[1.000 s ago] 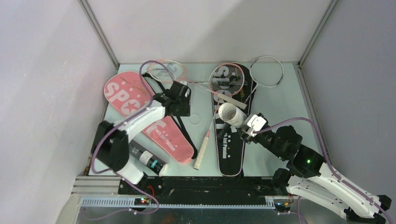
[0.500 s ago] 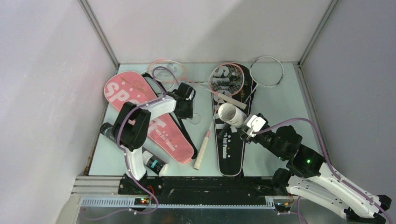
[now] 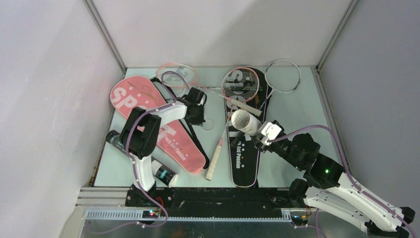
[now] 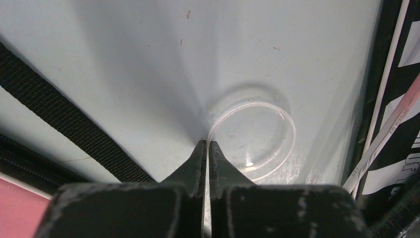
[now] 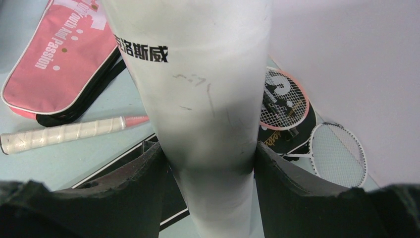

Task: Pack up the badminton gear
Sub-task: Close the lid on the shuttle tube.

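Note:
My left gripper [image 4: 207,145] is down at the table, shut on the rim of a clear round tube lid [image 4: 257,141]; from above, the left gripper [image 3: 200,118] and lid [image 3: 209,124] lie between the pink cover [image 3: 124,96] and the black cover [image 3: 245,161]. My right gripper [image 5: 208,158] is shut on a white shuttle tube [image 5: 198,89], which it holds tilted over the black cover with the tube's [image 3: 242,120] open end up. A pink racket [image 3: 240,84] lies across the black cover. A white racket [image 3: 283,76] lies at the back right.
Another pink racket head [image 3: 176,73] sits at the back by the pink cover. A black tube [image 3: 161,172] lies near the left arm's base. The pink cover's black strap [image 4: 59,121] runs left of the lid. Walls enclose the table on three sides.
The left arm swung round and its gripper came down and shut on the lid's rim. The right arm and white tube have not moved.

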`<state>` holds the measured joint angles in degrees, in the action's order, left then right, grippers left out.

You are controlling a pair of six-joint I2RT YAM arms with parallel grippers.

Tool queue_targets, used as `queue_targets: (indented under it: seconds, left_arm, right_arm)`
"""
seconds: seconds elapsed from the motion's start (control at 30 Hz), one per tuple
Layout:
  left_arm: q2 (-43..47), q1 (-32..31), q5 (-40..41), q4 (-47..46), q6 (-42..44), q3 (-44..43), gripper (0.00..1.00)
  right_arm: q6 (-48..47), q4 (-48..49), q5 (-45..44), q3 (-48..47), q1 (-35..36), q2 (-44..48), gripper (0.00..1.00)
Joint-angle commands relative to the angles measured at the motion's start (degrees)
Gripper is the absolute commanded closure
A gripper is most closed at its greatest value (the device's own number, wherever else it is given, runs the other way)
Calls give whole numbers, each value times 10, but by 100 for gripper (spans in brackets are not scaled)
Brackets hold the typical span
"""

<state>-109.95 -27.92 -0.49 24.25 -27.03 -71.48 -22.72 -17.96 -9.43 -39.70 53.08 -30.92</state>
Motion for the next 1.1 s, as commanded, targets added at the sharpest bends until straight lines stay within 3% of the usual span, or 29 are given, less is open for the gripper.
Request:
queue_targets:
  seconds: [0.0, 0.6, 0.8, 1.07]
  left_arm:
    - [25, 1, -11, 21, 3, 5, 100]
    - [283, 3, -113, 42, -13, 12, 100]
    - [385, 3, -212, 5, -43, 19, 100]
    - [452, 1, -327, -35, -106, 27, 100]
  right_arm:
    - [-2, 33, -7, -31, 2, 10, 49]
    - [0, -5, 19, -18, 3, -11, 48]
    - [-9, -14, 15, -10, 3, -13, 48]
    - [-28, -20, -1, -10, 2, -28, 48]
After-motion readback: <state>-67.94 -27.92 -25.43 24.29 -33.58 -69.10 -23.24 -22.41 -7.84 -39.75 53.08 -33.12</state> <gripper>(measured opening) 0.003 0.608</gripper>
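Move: The clear lid lies flat on the table with its near rim already between the left fingertips, its middle some 3 cm to that hand's right. The held white tube's open mouth is about 15 cm back, 15 cm right and 33 cm above the left hand; the pale racket grip lies some 17 cm back and 5 cm right. From the right hand, the mouth is about 6 cm left, 1 cm ahead and 8 cm up, and the lid roughly 15 cm ahead, 18 cm left and 26 cm below. The clear lid, still pinched by its rim in the shut left fingers, is lifted off the table nearly 30 cm, coming back about 9 cm and a little right towards the tube's mouth, while the wrist swings the fingers from pointing down to forward and right. The right hand keeps its grip on the white tube, sinks about 3 cm and tips slightly down. ##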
